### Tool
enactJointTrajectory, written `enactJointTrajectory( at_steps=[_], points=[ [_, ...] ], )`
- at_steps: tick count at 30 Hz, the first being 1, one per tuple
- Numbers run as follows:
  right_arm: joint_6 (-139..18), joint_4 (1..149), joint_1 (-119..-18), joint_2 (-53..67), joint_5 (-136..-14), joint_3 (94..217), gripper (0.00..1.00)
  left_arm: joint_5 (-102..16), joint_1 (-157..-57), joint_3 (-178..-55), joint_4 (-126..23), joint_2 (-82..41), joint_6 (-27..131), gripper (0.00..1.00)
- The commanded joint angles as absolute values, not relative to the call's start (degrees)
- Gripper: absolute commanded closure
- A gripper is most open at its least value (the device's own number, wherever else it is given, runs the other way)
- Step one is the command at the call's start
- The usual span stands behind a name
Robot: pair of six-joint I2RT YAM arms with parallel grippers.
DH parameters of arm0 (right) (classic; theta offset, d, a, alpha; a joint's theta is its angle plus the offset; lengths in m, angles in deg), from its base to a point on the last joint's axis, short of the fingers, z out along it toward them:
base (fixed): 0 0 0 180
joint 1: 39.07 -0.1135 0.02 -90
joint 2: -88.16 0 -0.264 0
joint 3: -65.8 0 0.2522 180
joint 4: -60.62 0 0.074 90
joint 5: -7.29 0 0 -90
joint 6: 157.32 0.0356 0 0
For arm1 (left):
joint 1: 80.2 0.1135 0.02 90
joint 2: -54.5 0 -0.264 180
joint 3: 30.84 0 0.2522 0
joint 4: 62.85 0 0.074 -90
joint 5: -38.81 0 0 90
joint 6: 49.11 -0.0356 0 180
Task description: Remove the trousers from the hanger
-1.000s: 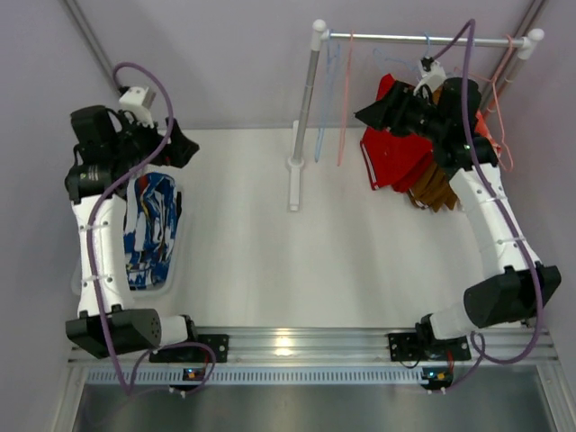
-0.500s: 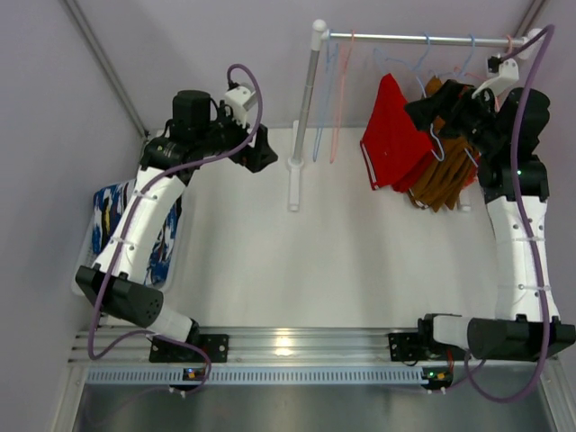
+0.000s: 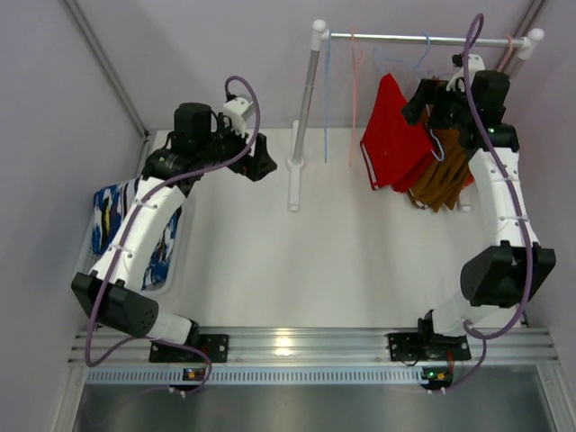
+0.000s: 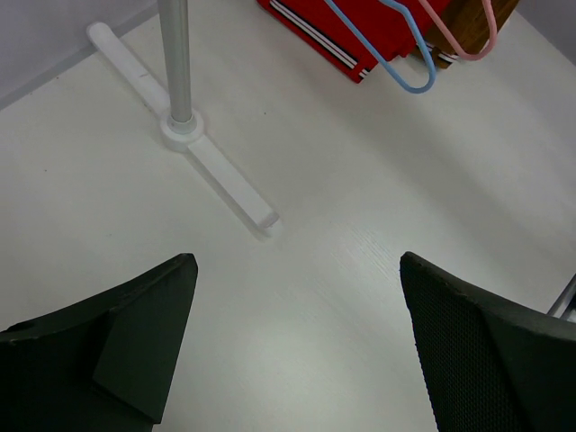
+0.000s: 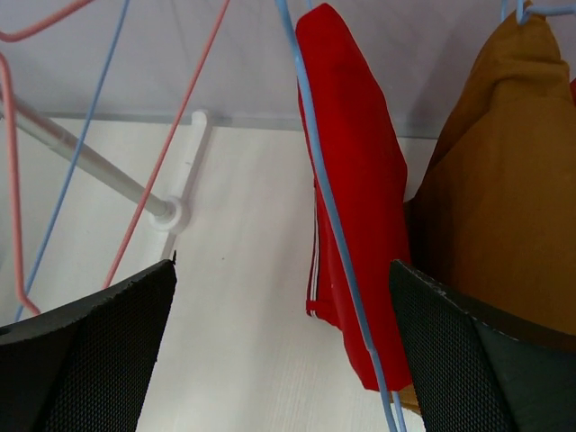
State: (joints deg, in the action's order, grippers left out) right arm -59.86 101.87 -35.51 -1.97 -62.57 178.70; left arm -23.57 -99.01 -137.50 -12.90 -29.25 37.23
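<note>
On the rack's rail (image 3: 396, 39) hang red trousers (image 3: 390, 137) (image 5: 353, 171) and brown trousers (image 3: 445, 180) (image 5: 500, 198), each on a blue hanger (image 5: 326, 207). My right gripper (image 3: 421, 101) (image 5: 283, 266) is open just below the rail, between the two, holding nothing. Blue patterned trousers (image 3: 109, 212) lie in a white bin (image 3: 178, 236) at the left. Over the table, left of the rack post (image 3: 304, 103) (image 4: 175, 63), my left gripper (image 3: 261, 157) (image 4: 297, 263) is open and empty. In the left wrist view the red trousers (image 4: 360, 27) show at the top edge.
An empty blue hanger (image 3: 326, 99) and an empty pink hanger (image 3: 354, 99) hang near the post. The rack's white foot (image 4: 225, 175) runs across the table ahead of my left gripper. Purple walls close in the back and sides.
The left arm has swung from over the bin to near the rack post. The right gripper has left the red trousers, opened wide and now sits by the brown ones.
</note>
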Motion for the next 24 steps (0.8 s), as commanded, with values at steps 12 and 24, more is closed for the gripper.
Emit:
enactJointTrajectory(
  at_steps=[12, 24],
  points=[
    [-55.30, 95.13, -35.20, -8.08, -48.88, 180.38, 0.16, -27.72, -99.10, -135.21, -12.18, -22.85, 34.74, 0.01],
    [-37.98, 88.90, -35.29, -12.64, -40.71, 179.58, 0.42, -29.22, -99.10, -134.60, -9.54, -21.27, 32.71, 0.01]
  ],
)
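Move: The near wire of the blue hanger that carries the red trousers is about 3 cm ahead of the open right hand, 1 cm to its right and level with it. From that hand, the red trousers hang roughly 5 cm ahead, 1 cm left and 10 cm lower. The brown trousers are 5 cm ahead, 8 cm right and 12 cm lower. That wire lies some 15 cm ahead and 40 cm right of the left hand. The right hand sweeps about 5 cm left, dipping and rolling some 20 degrees, fingers partly closing around the hanger's wire. ##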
